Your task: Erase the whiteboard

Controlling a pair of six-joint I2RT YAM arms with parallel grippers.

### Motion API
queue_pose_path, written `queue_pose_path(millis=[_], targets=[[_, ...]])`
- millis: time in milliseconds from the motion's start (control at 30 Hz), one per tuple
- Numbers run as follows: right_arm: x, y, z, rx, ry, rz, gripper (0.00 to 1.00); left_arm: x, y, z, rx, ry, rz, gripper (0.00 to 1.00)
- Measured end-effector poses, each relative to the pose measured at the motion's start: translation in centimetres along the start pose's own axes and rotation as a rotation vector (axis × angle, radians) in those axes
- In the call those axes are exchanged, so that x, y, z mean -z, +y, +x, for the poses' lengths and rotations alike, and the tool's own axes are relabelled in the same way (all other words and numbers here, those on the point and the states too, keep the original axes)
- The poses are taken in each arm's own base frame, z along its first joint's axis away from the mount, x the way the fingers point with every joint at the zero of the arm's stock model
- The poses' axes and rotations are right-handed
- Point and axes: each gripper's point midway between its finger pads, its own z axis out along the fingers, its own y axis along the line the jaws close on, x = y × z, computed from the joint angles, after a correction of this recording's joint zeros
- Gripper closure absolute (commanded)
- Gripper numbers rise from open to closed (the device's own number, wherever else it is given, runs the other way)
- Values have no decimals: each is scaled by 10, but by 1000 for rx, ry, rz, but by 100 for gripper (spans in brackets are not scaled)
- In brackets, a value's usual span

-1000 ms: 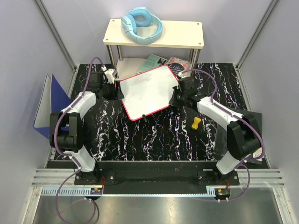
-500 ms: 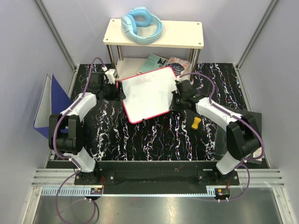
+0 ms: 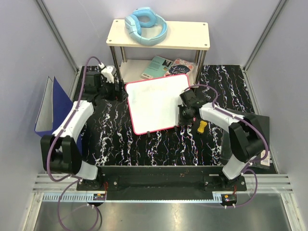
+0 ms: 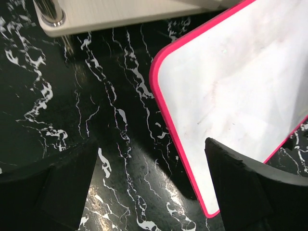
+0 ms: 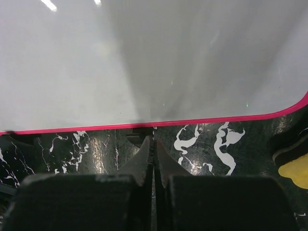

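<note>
The whiteboard (image 3: 155,103), white with a red-pink rim, lies on the black marbled mat (image 3: 144,144). Its face looks blank in all views. My left gripper (image 3: 117,89) stands open just off the board's far left corner. In the left wrist view the whiteboard (image 4: 231,91) runs past the right finger (image 4: 250,192), and mat and the board's left edge show between the left gripper's fingers. My right gripper (image 3: 183,115) is shut at the board's right edge. In the right wrist view the right gripper (image 5: 154,144) points at the whiteboard's (image 5: 144,57) red rim and holds nothing.
A small yellow and black block (image 3: 202,126) lies on the mat right of the board and shows again as a yellow block (image 5: 294,166). A cream shelf (image 3: 187,36) with blue headphones (image 3: 146,25) stands behind, books (image 3: 168,66) beneath it. A blue folder (image 3: 50,103) leans at the left.
My left gripper has opened wider and risen near the board's far left corner. The board has turned and settled. My right gripper slid nearer along its right edge.
</note>
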Motion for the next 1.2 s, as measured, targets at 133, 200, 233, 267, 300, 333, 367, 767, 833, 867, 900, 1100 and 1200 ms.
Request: queue_pose_path(millis=[133,200,233,267,300,333,367,767,833,867,900,1100,1200], targets=[[-3,2,4,0,22,-14,100,22,-11,-16,-23,-65,10,3],[-3,4,6,3,26,-20,100,29,-15,-18,-25,-79,17,3],[-3,5,6,4,29,-24,100,31,-16,-16,-24,-79,20,3],[-3,6,7,5,30,-26,100,32,-17,-12,-20,-74,23,3],[-2,7,7,6,33,-31,100,34,-18,-6,-15,-65,25,3],[-2,7,8,7,34,-33,100,34,-18,-2,-9,-57,26,3],[-2,8,9,9,36,-35,100,36,-19,4,-2,-45,27,2],[37,12,2,16,-49,-60,81,72,-40,15,27,-73,56,1],[54,15,-3,13,-92,-73,36,79,-44,15,24,-85,64,1],[64,17,-7,12,-120,-83,26,83,-46,15,20,-91,68,1],[74,18,-11,12,-156,-88,17,86,-48,16,17,-98,71,1],[141,21,-35,20,-387,-126,0,100,-55,17,4,-119,77,1],[170,17,-41,11,-493,-133,0,101,-55,21,5,-107,74,1]])
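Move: The right hand, closed and low, is at the whiteboard's near edge by its right-hand clip, which is about 2 cm to the left; the whiteboard's middle lies some 8 cm ahead and 9 cm left. The yellow sponge is about 9 cm to the right and 1 cm nearer the base. From the open left hand, the whiteboard's middle is roughly 17 cm right, 2 cm back and 14 cm below; the shelf's left leg stands about 8 cm ahead and 1 cm left. The right hand first creeps back a good centimetre and slightly left, low at the near edge by the clip, then lifts away from the whiteboard by about 17 cm, drifting a little right as the shut fingers spring wide open and tip up some 30 degrees. Meanwhile the left hand, still wide open, draws back about 10 cm towards its base and rises some 5 cm in two stages with a small dip between, staying left of the board. ##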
